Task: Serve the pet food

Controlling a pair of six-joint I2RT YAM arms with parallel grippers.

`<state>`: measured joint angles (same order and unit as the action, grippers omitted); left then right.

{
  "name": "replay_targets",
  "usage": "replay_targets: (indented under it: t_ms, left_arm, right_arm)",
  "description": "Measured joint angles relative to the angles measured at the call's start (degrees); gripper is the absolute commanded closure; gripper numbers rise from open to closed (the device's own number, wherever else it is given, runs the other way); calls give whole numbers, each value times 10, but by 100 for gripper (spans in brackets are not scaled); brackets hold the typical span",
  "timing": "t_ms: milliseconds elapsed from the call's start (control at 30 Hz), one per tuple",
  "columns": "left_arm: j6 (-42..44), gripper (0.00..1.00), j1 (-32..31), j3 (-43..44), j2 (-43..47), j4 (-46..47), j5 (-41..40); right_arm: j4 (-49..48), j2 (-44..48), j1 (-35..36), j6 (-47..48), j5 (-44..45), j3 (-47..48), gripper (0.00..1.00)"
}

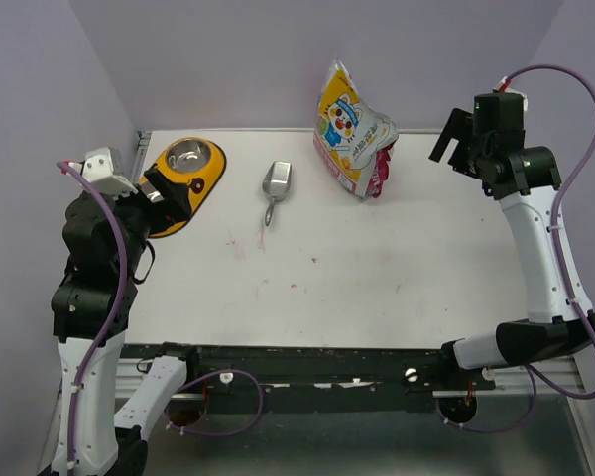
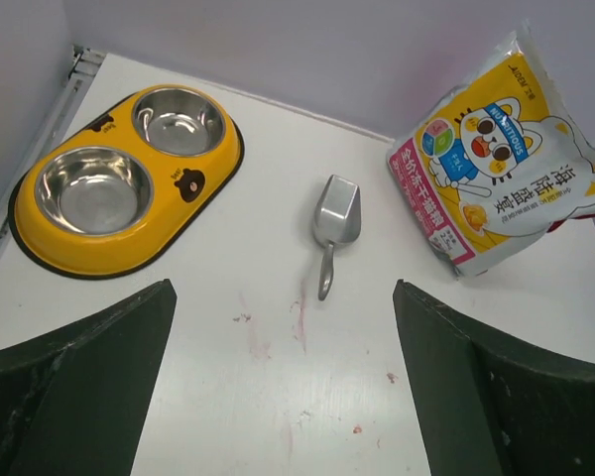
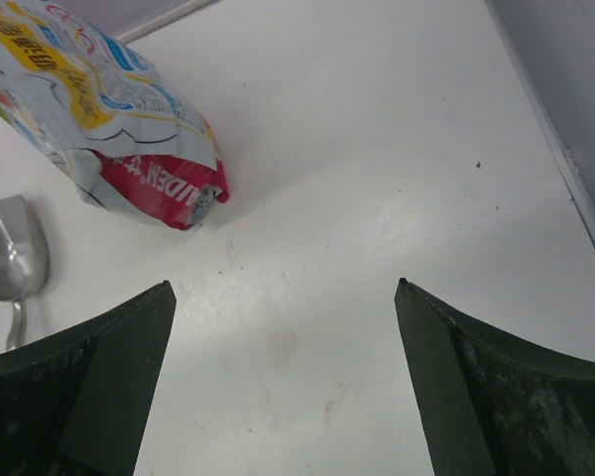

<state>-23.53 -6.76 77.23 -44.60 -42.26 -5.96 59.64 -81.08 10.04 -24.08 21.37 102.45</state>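
Observation:
The pet food pouch, yellow, white and silver with a blue-and-white cartoon animal, leans at the back of the table. It also shows in the left wrist view and the right wrist view. No loose kibble is visible. My left gripper is open and empty, raised over the near end of the yellow double bowl; in its wrist view the gripper has its jaws wide apart above bare table. My right gripper is open and empty, held up to the right of the pouch, jaws wide in its wrist view.
A silver metal scoop lies between bowl and pouch, handle toward me; it also shows in the left wrist view and the right wrist view. The bowl has two empty steel cups. Lavender-grey walls close the back and sides.

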Motion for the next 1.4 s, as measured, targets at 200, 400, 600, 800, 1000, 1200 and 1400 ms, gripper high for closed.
replay_targets:
  t_ms: [200, 400, 600, 800, 1000, 1200, 1400]
  left_arm:
    - [6, 1, 0, 59, -5, -100, 32]
    - [19, 1, -1, 133, -10, -200, 66]
    - [-36, 5, -1, 63, 37, -223, 171]
    - [-110, 13, -1, -35, 103, -176, 267]
    - [-154, 23, -1, -60, 93, -136, 316]
    - [-181, 25, -22, -58, 48, -88, 325]
    - [-236, 26, -105, -58, -10, -8, 315]
  right_arm:
    - [-85, -43, 0, -10, -73, 38, 0]
    - [-219, -244, 0, -9, -202, 198, 0]
    - [-279, -371, 0, 33, -347, 220, 0]
    - [-286, -395, 0, 97, -368, 228, 42]
    - [-289, -402, 15, 118, -304, 251, 69]
    - [-292, -390, 53, 136, -239, 234, 99]
    - [-300, -365, 81, 129, -182, 198, 99]
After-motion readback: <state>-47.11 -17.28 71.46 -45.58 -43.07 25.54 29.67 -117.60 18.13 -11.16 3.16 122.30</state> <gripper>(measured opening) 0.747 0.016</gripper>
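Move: My right hand, open, is aimed at the pet food bag, whose middle lies about 16 cm ahead, 20 cm to its left and 10 cm lower. The scoop lies about 3 cm ahead and 41 cm left of that hand, roughly 21 cm below. From my left hand the scoop is about 15 cm ahead, 17 cm right and 28 cm down; the yellow bowls are 17 cm ahead and 9 cm left, equally low, and the bag 27 cm ahead, 40 cm right, 18 cm down. I swing my right hand forward and left to the bag, some 20 cm and 17 cm, arching up slightly before dipping, turning it about 30 degrees counter-clockwise, then shut its fingers and pinch the bag's upper right edge. Meanwhile my left hand draws back about 10 cm and sinks, then sweeps 14 cm right and partway forward again over the table, rolling right side down, turning clockwise and narrowing its opening a little, still empty. ##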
